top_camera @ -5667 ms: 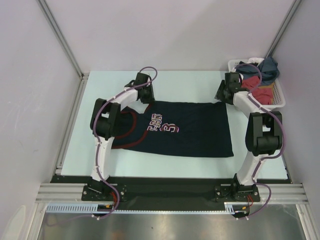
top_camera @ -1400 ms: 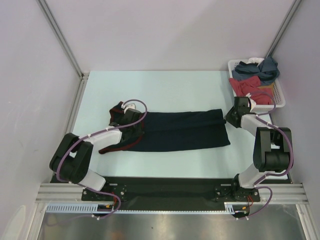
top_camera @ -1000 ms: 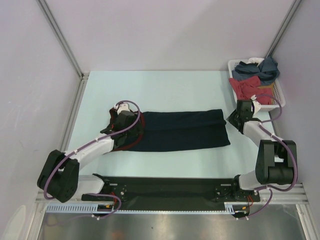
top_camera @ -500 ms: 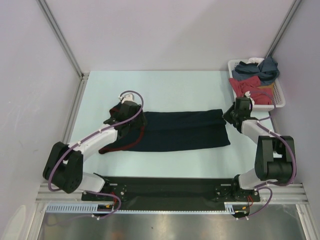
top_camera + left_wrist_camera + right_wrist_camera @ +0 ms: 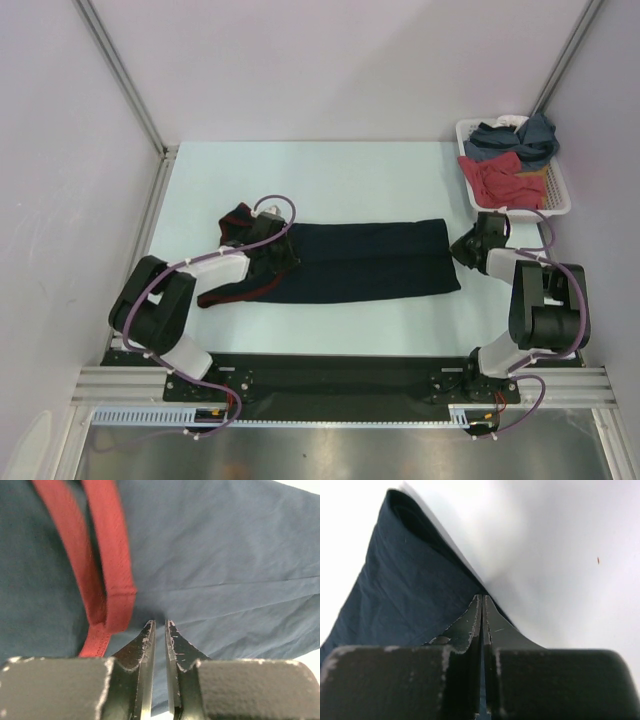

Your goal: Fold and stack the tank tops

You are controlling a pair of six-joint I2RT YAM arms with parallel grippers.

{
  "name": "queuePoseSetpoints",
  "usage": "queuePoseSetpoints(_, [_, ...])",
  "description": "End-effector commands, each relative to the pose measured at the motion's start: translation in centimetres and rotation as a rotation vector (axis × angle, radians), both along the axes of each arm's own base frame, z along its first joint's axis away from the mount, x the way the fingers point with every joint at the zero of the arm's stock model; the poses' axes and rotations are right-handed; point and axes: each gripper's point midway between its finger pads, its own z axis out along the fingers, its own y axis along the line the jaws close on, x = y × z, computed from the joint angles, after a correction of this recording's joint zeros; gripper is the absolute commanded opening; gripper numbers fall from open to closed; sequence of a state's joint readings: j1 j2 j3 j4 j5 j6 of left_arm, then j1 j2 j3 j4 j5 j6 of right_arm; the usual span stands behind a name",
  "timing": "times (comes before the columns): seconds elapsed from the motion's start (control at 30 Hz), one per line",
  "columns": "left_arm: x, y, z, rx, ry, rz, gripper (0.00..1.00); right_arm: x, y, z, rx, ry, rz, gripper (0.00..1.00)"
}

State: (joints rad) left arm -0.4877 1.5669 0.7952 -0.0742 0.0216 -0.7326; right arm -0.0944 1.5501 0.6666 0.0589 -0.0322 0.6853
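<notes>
The navy tank top [image 5: 370, 260] lies folded into a long strip across the table, its red trim [image 5: 240, 290] at the left end. My left gripper [image 5: 283, 250] is low over that end. In the left wrist view its jaws [image 5: 160, 623] stand almost together, tips pressed into the navy cloth [image 5: 225, 555] beside the red trim [image 5: 112, 555]. My right gripper [image 5: 460, 247] sits at the strip's right edge. Its jaws [image 5: 482, 597] are shut, with a thin line of the navy cloth [image 5: 405, 590] between them. A slate-blue tank top [image 5: 535, 135] is bunched in the basket.
A white basket [image 5: 562, 198] stands at the back right corner. It holds a red garment [image 5: 495, 178] and a bit of white cloth [image 5: 515, 122] along with the slate-blue one. Grey walls close in both sides and the back.
The right gripper has closed over the last second. The left one slid toward the front onto the strip's left end. The right one settled at the strip's right edge.
</notes>
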Motion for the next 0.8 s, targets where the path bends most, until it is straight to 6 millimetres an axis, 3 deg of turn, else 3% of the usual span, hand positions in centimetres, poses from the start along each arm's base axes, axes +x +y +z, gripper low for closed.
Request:
queuePoseSetpoints(0.0, [-0.2,-1.1,-0.2,-0.108,0.032,0.043,0.17,0.8,-0.7,-0.1,0.029,-0.003,-0.033,0.0])
queuePoseSetpoints(0.13, [-0.1,-0.8,-0.2,-0.13,0.018,0.067,0.16,1.2,-1.1,0.6,0.03,-0.025,-0.042,0.0])
queuePoseSetpoints(0.3, [0.2,0.7,1.9,-0.058,-0.054,0.069,0.21,1.3,-2.1,2.3,-0.026,-0.05,-0.057,0.0])
queuePoseSetpoints(0.33, [0.7,1.4,2.4,-0.026,-0.081,0.092,0.25,1.3,-2.3,2.6,-0.043,-0.056,-0.047,0.07])
queuePoseSetpoints(0.37, [0.6,2.0,3.4,-0.001,-0.102,0.091,0.27,1.4,-2.2,3.3,-0.052,-0.077,-0.039,0.26])
queuePoseSetpoints(0.47, [0.7,3.6,5.1,0.06,-0.142,0.125,0.33,1.7,-3.0,4.7,-0.125,-0.111,-0.037,0.49])
queuePoseSetpoints(0.53, [0.8,4.6,5.7,0.072,-0.144,0.145,0.35,2.1,-2.6,5.1,-0.167,-0.115,0.008,0.58])
queuePoseSetpoints(0.63, [1.0,6.5,6.3,0.04,-0.157,0.185,0.39,3.6,-0.7,5.2,-0.185,-0.107,0.096,0.61])
queuePoseSetpoints(0.77, [1.6,10.4,7.4,0.016,-0.189,0.27,0.61,4.4,0.5,3.5,-0.211,-0.02,0.154,0.6])
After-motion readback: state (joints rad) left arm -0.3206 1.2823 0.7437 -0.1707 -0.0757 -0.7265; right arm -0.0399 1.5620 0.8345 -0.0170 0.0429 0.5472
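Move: About 12 cm ahead of the left hand and 14 cm to its left, some 3 cm lower, lie the tank top's bunched shoulder straps; the inner end of the armhole trim is only 3 cm left and 1 cm ahead. For the right hand, down at the tank top's side edge, the far right corner is roughly 10 cm ahead and 2 cm left; the near right corner lies 8 cm back and 1 cm right, the white basket 23 cm ahead and 15 cm right. Sinking some 2 cm towards the cloth beside the trim, slightly back, the left hand then climbs about 8 cm and sweeps left over the armhole, opening towards the straps. The right stays low at the side edge, edging slightly right, then opens, rises clear and finally heads forward about 4 cm towards the far right corner. ##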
